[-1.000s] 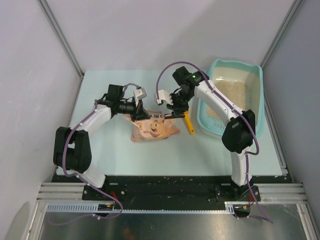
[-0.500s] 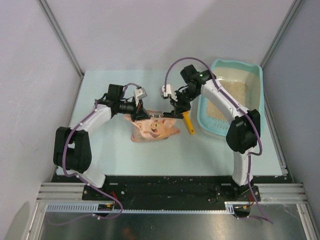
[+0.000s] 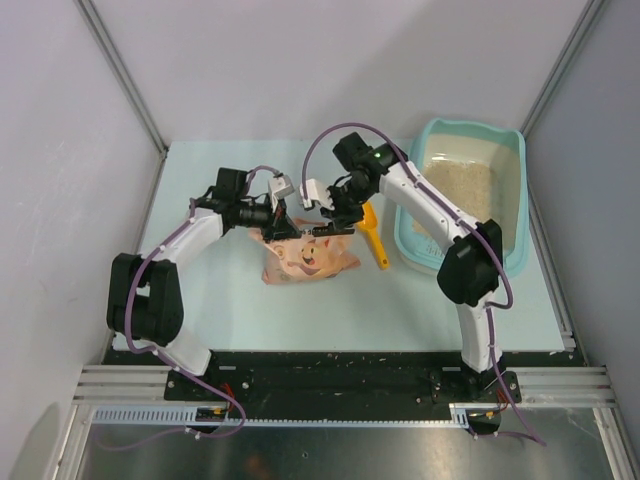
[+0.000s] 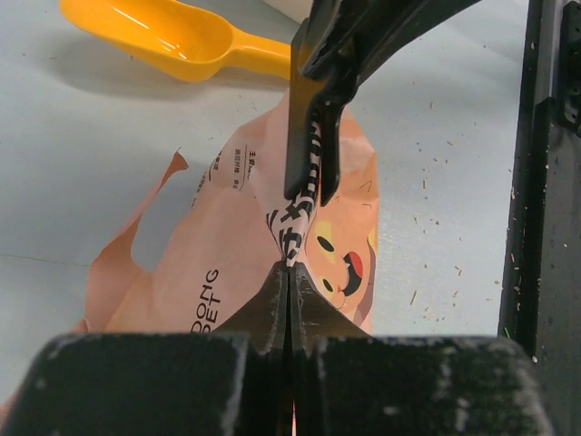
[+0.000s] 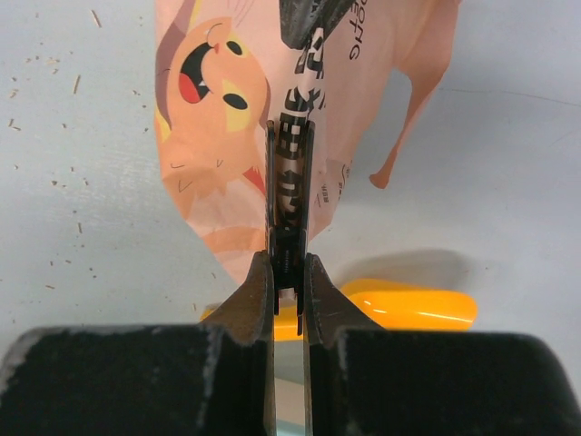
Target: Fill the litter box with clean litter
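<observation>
The light-teal litter box stands at the right rear of the table with pale beige clean litter spread over its floor. Left of it lies the pink-orange printed bag; its top edge is pinched into an upright fold between both grippers. My left gripper is shut on the near end of that fold. Facing it, my right gripper is shut on the other end. The bag hangs slack below the fold.
An orange plastic scoop lies on the table between the bag and the litter box, just behind my right gripper. Fine crumbs dot the table round the bag. Grey walls close in the left, rear and right sides.
My right arm's elbow and wrist have swung a little to the left, towards the left gripper. Both grippers stayed shut on the bag's top and the bag kept its place.
</observation>
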Tool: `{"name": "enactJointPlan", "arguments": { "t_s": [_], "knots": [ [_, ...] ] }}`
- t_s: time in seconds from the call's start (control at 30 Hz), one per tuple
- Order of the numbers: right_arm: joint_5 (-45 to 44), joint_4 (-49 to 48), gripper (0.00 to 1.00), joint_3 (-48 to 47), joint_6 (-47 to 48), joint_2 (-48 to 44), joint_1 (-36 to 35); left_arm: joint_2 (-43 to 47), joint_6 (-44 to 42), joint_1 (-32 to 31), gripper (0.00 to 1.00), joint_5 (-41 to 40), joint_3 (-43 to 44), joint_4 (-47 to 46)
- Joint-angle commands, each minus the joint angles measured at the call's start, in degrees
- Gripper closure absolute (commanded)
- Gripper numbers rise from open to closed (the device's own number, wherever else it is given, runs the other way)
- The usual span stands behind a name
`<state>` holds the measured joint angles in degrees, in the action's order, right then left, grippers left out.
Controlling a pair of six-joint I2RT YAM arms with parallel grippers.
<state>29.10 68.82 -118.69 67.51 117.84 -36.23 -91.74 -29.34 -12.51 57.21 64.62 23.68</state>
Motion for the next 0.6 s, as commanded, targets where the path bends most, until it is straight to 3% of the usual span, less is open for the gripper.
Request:
{"name": "enactJointPlan", "arguments": {
  "t_s": [0.0,0.1,0.27,0.47,0.57],
  "knots": [
    [-2.56,0.36,1.00,-2.77,-1.41,1.69,-0.77,0.34,0.87,-0.23,1.00,1.68,2.53,-0.04],
    [-1.42,0.62,1.00,-3.03,-2.29,2.22,-1.12,0.43,1.04,-0.23,0.95,1.50,2.44,-0.04],
    [1.22,2.29,1.00,-3.91,-3.61,3.18,-0.86,1.91,0.61,0.64,0.71,0.27,2.18,0.48],
    [2.80,1.67,1.00,-4.70,-3.35,3.62,-1.21,3.94,-2.20,3.63,0.69,0.53,0.86,3.47],
    [2.98,1.58,1.00,-5.76,-3.43,4.06,-1.56,4.20,-3.18,3.64,0.76,1.23,-0.11,4.18]
  ]
}}
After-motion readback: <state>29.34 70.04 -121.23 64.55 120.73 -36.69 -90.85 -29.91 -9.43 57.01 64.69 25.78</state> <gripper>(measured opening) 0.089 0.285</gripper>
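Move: Some 7 cm to the right of the left hand, about level with it, sits the black clip, held open by the right hand over the folded bag top whose left end the left fingers pinch. For the right hand, that folded top lies about 2 cm below and 2 cm left; the orange scoop lies roughly 7 cm right, 3 cm farther out and 13 cm down. The bag body is centred about 3 cm right of the left hand, 2 cm back and 7 cm down. Opening its fingers about a third of the way, the left hand lets go of the folded bag top's left end, then draws off to the left by roughly 2 cm, away from the clip, with the fold still lying between the parted tips. Meanwhile the right hand keeps its pinch on the clip and sinks about 1 cm, its jaws astride the fold. ##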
